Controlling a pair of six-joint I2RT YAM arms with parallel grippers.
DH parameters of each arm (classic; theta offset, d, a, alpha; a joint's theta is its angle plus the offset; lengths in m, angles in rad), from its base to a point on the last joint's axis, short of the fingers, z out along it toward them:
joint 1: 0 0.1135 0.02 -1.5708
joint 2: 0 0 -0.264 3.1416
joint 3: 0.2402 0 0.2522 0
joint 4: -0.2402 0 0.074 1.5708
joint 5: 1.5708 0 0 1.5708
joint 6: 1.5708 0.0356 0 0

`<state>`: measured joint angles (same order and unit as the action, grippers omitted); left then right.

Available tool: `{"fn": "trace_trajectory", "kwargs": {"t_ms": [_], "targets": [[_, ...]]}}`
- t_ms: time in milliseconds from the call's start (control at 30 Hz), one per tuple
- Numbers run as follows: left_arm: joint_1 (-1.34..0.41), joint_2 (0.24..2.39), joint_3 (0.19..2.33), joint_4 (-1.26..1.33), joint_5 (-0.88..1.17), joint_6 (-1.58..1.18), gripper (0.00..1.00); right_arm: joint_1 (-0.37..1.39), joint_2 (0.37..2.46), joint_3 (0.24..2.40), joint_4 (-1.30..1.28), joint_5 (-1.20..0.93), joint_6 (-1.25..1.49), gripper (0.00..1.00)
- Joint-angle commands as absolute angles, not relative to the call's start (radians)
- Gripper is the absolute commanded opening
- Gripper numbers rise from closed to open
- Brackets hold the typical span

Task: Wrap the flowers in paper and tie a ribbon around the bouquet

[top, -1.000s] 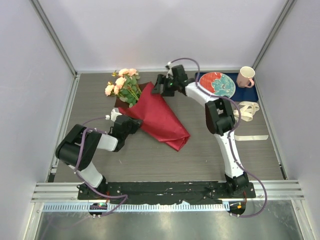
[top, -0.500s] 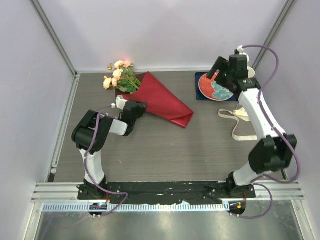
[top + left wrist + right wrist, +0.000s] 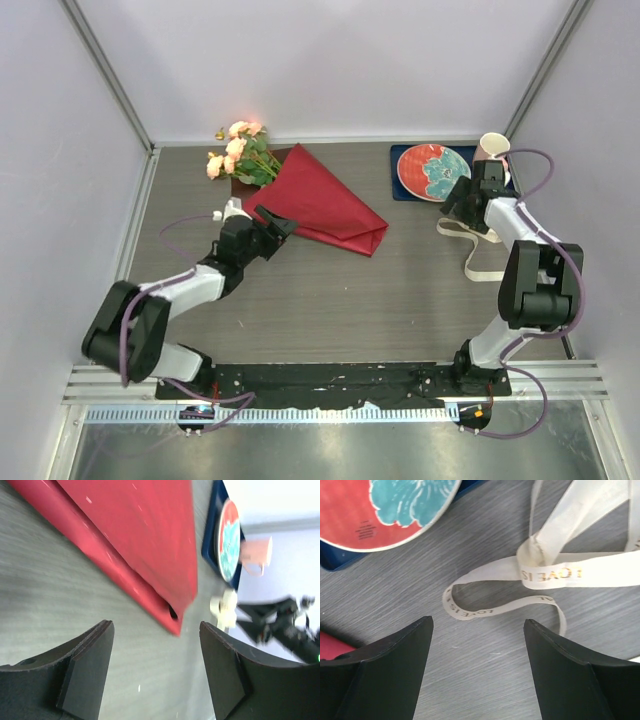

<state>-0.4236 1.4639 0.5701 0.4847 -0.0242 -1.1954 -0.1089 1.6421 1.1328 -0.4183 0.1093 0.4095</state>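
The bouquet lies at the back left: peach-pink flowers [image 3: 238,156] stick out of a cone of dark red paper [image 3: 322,204] whose narrow end points right. My left gripper [image 3: 273,230] hovers by the cone's near left edge, open and empty. In the left wrist view its jaws [image 3: 155,670] frame bare table, with the paper [image 3: 140,540] just beyond. The cream ribbon [image 3: 482,238] lies looped at the right. My right gripper [image 3: 456,198] stands open over its left loops. The right wrist view shows the ribbon [image 3: 540,575] just ahead of the open jaws [image 3: 477,665].
A red and teal plate [image 3: 433,170] rests on a dark blue mat [image 3: 404,186] at the back right, with a pink mug [image 3: 492,150] beside it. The plate [image 3: 395,510] sits close behind the ribbon. Walls enclose the table on three sides.
My left gripper has opened and let go of the paper, and risen. The right arm swung from the bouquet past the plate, down to the ribbon. The bouquet shifted back and left earlier.
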Motion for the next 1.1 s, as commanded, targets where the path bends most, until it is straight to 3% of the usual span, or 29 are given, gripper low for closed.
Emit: {"fn": "trace_trajectory", "kwargs": {"t_ms": [0,167,467,533,767,867,1067], "targets": [[-0.428,1.274,0.590,0.143,0.222,-1.082,0.74,-0.100,1.663,1.149,-0.342,0.130,0.380,0.75],[-0.428,1.100,0.661,-0.162,0.313,-0.936,0.74,-0.103,1.628,1.059,-0.298,0.224,0.602,0.59],[-0.428,0.870,0.758,-0.399,0.187,-0.861,0.74,-0.106,1.739,1.072,-0.313,0.275,0.768,0.55],[-0.428,0.848,0.775,-0.445,0.157,-0.854,0.75,-0.106,1.761,1.083,-0.308,0.275,0.773,0.39],[-0.428,0.833,0.851,-0.523,0.106,-0.819,0.75,-0.091,1.827,1.086,-0.291,0.238,0.753,0.25],[-0.428,0.830,0.876,-0.555,0.077,-0.801,0.74,-0.052,1.796,1.059,-0.293,0.239,0.720,0.02],[-0.428,0.825,0.926,-0.577,0.075,-0.793,0.74,0.075,1.508,1.009,-0.314,0.258,0.631,0.00]]}}
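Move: Under the right hand, about 1 cm ahead and 7 cm down, lies the near part of the ribbon's loop. The rest of the ribbon pile is some 6 cm ahead and 15 cm to the right; the plate sits 17 cm ahead, 3 cm left, the mug 21 cm ahead, 14 cm right. From the left hand the loop is about 45 cm right, 3 cm ahead; the paper's middle is 12 cm ahead, 9 cm right. Sinking about 6 cm almost straight down onto the ribbon loop, the right hand turns some 20 degrees clockwise, shuts its nearly wide-open fingers and pinches the band, then starts drawing left a couple of centimetres. Meanwhile the empty left hand, fingers still open, pulls back about 12 cm and up about as much, away from the paper, swinging clockwise. ##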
